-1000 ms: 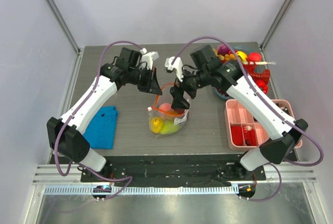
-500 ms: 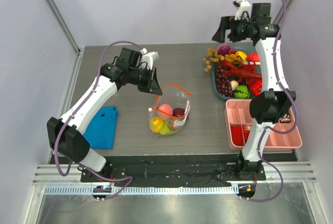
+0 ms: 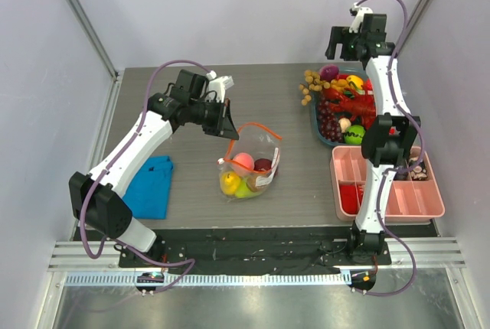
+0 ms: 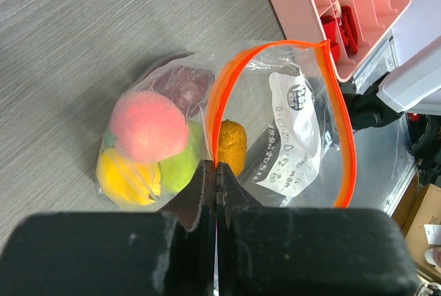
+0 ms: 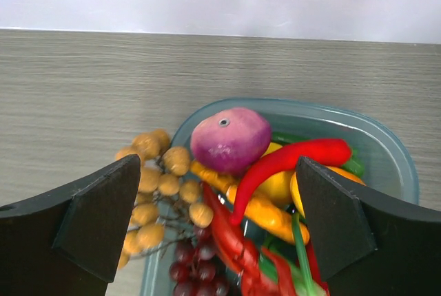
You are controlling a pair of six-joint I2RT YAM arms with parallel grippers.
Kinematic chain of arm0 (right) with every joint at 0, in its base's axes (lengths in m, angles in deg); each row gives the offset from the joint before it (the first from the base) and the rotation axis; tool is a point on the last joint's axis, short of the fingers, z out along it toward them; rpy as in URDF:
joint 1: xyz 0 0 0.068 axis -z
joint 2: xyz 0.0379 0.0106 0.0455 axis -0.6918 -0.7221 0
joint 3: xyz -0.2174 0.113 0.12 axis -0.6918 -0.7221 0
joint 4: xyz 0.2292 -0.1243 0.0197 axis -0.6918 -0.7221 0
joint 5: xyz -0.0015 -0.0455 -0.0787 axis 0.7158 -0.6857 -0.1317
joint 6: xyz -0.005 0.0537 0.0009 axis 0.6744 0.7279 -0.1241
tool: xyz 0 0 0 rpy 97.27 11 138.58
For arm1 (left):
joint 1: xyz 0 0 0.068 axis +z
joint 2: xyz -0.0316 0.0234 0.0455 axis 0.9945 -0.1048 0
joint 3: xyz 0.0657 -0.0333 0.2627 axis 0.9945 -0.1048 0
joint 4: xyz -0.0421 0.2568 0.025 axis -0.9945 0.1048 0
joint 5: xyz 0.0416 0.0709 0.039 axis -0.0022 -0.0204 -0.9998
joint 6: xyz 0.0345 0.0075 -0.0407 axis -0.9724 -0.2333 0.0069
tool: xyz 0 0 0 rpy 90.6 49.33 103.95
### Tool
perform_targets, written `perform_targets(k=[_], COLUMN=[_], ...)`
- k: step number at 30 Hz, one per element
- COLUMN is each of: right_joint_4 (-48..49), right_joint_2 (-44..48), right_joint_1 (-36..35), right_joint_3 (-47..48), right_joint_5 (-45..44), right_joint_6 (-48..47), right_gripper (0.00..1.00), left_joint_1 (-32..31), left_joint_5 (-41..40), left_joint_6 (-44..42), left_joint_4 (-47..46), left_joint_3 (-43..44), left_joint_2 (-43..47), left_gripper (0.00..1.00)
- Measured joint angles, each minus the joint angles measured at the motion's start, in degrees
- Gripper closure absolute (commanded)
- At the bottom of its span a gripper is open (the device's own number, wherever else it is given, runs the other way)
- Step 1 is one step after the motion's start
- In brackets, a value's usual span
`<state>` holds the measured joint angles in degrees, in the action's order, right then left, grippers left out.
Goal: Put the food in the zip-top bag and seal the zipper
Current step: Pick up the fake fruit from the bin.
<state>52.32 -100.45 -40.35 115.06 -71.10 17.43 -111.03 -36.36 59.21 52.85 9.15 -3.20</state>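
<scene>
The clear zip-top bag (image 3: 251,162) lies mid-table with its mouth held open; its orange-red zipper (image 4: 219,96) forms a loop. Inside are a pink fruit (image 4: 148,126), yellow (image 4: 124,179), green (image 4: 180,166), orange (image 4: 232,144) and dark purple (image 4: 185,84) pieces. My left gripper (image 4: 217,166) is shut on the zipper's near edge and holds it up. My right gripper (image 5: 219,193) is open and empty, high above the food bowl (image 5: 393,151), which holds a purple fruit (image 5: 230,139), a red chili (image 5: 296,160), yellow pieces, grapes (image 5: 196,268) and tan berries (image 5: 155,186).
A folded blue cloth (image 3: 151,185) lies at the left front. A pink compartment tray (image 3: 387,184) with red items stands at the right front. The bowl of toy food (image 3: 348,111) sits at the back right, with tan berries spilling over its left rim.
My right arm has left the bag, swung back to the far right, and now hangs above the food bowl. The left gripper has kept its hold on the zipper.
</scene>
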Motion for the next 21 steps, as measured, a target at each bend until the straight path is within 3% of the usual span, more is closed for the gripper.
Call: perform_targets(k=[21], right_joint_4=[5.1], right_joint_2=[-8.9], right_joint_1=[-0.7], right_joint_3=[-1.6], right_joint_5=[-1.7], right_joint_6=[-1.8], right_gripper=[0.00], left_joint_1=[0.0], left_joint_5=[0.0], left_joint_6=[0.0], left_joint_4=[-0.1], left_joint_3=[-1.0], left_joint_2=[-0.1], left_gripper=[1.00])
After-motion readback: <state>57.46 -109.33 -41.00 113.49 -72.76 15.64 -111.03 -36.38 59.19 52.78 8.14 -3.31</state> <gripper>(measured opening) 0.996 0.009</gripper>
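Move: The purple fruit in the far left corner of the bin lies about 12 cm below the right hand, roughly 2 cm farther out and straight in line sideways. At much the same depth, the brown berry cluster sits some 6 cm to the hand's left and level fore-and-aft, and the red chili about 5 cm to its right, also level. From the left hand the purple fruit is roughly 34 cm ahead, 36 cm right and 12 cm below. Lower the right gripper about 9 cm towards the purple fruit, easing some 2.5 cm forward in the first half and then sinking almost straight down. Keep the fingers wide open, one on either side of the fruit's width, and tip the hand about 5 degrees further down; stop short of closing. ##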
